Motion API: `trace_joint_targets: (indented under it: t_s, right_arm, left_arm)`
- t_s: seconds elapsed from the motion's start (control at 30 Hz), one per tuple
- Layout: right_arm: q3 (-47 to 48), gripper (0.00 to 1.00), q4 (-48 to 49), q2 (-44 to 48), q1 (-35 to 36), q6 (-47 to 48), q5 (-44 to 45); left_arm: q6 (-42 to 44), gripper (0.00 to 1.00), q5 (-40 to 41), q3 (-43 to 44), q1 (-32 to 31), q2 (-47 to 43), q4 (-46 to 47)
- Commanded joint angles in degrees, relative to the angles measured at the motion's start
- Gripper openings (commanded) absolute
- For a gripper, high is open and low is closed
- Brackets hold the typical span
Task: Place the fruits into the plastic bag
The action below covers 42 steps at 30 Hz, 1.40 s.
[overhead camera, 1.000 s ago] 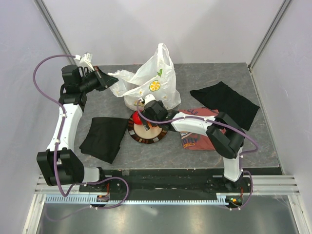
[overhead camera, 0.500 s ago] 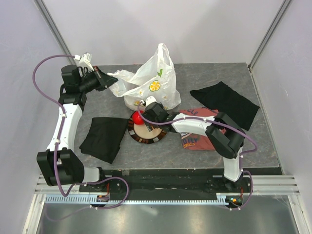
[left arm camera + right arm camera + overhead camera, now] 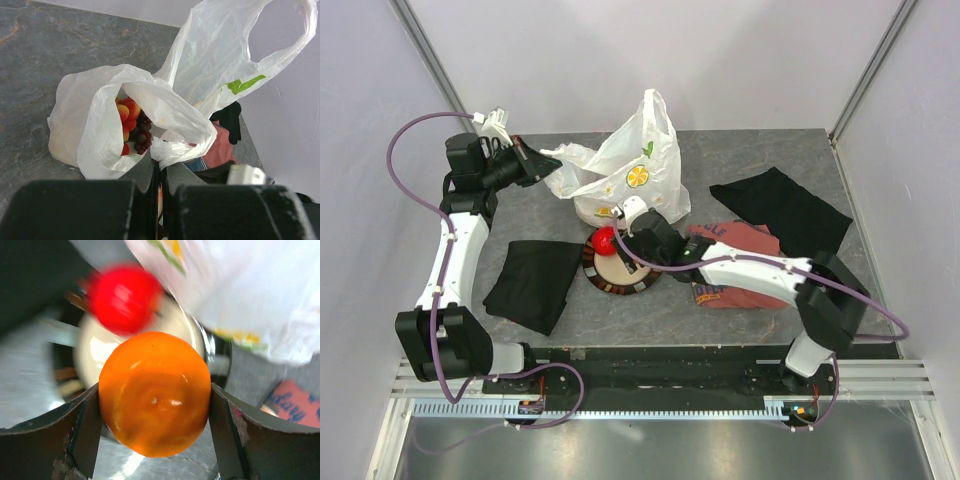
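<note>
The plastic bag (image 3: pixel 630 170) stands at the back middle of the table, its mouth pulled left. My left gripper (image 3: pixel 542 162) is shut on the bag's rim (image 3: pixel 165 150) and holds it open. Inside I see small red-yellow fruits (image 3: pixel 127 112) and a dark grape bunch (image 3: pixel 141 136). My right gripper (image 3: pixel 625 232) is shut on an orange (image 3: pixel 155 392), held above the beige plate (image 3: pixel 620 268). A red apple (image 3: pixel 604 239) lies on the plate's far left edge; it also shows in the right wrist view (image 3: pixel 124 297). The lemon is out of view.
A black cloth (image 3: pixel 532 284) lies left of the plate. A red printed T-shirt (image 3: pixel 730 262) lies right of it under my right arm. Another black cloth (image 3: pixel 780 210) lies at the back right. White walls stand close round the table.
My right arm has stretched out and its gripper has lifted slightly off the plate with the orange. The left arm and the bag have not moved.
</note>
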State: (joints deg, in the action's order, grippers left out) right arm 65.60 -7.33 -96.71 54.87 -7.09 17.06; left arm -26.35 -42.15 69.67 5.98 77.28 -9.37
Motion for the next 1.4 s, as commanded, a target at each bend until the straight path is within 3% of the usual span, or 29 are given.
trace_joint_targets:
  t_s: [0.0, 0.23, 0.5, 0.67, 1.03, 1.37]
  right_arm:
    - [2.50, 0.45, 9.07, 9.77, 0.85, 3.49, -5.10]
    - [21.56, 0.44, 8.57, 4.87, -0.90, 6.47, -8.36]
    - [48.53, 0.43, -2.31, -14.37, -8.99, 5.25, -9.32]
    - [48.22, 0.43, -5.23, -18.78, -11.80, 4.19, -6.79]
    - [33.63, 0.42, -8.39, -14.91, -14.79, 2.17, -0.72]
    - [47.76, 0.50, -21.75, -25.90, -18.48, -5.73, -0.01]
  left_arm:
    - [0.51, 0.02, -0.91, 0.29, 0.44, -0.11, 0.93]
    - [0.33, 0.01, -1.27, 0.29, 0.44, -0.02, 1.02]
    - [0.33, 0.02, -1.35, 0.29, 0.61, -0.02, 1.19]
    - [0.16, 0.02, -1.62, 0.38, 1.14, -0.02, 1.19]
    - [-0.55, 0.01, -2.32, 0.12, 1.58, -0.11, 1.81]
    - [-0.81, 0.01, -2.76, 0.03, 1.58, 0.51, 2.07]
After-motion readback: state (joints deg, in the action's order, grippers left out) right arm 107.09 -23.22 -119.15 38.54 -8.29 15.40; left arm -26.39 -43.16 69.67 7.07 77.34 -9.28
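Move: The right hand, already gripping the orange, has the open mouth of the plastic bag about 17 cm ahead and 2 cm to its left, some 3 cm higher; the bag's near side stands in between, roughly 8 cm ahead, 1 cm right and 6 cm above. The red fruit lies about 2 cm ahead, 7 cm left and 7 cm below, and the plate 4 cm back, 3 cm left and 10 cm below. From the left hand, the mouth is some 8 cm ahead, 10 cm right and 15 cm lower. Keeping its grip on the orange, the right hand sweeps up about 27 cm in front of the bag's near side, swinging left and tipping its fingers upward on the way, then arcs forward over that side and comes down some 20 cm into the bag's mouth, easing a little back and to the right before a last small push forward. The fingers tip down again as it sinks, ending about 17 cm farther out than at the start and turned some 15 degrees clockwise, while the left hand stays in place and keeps the bag's rim pinched. ##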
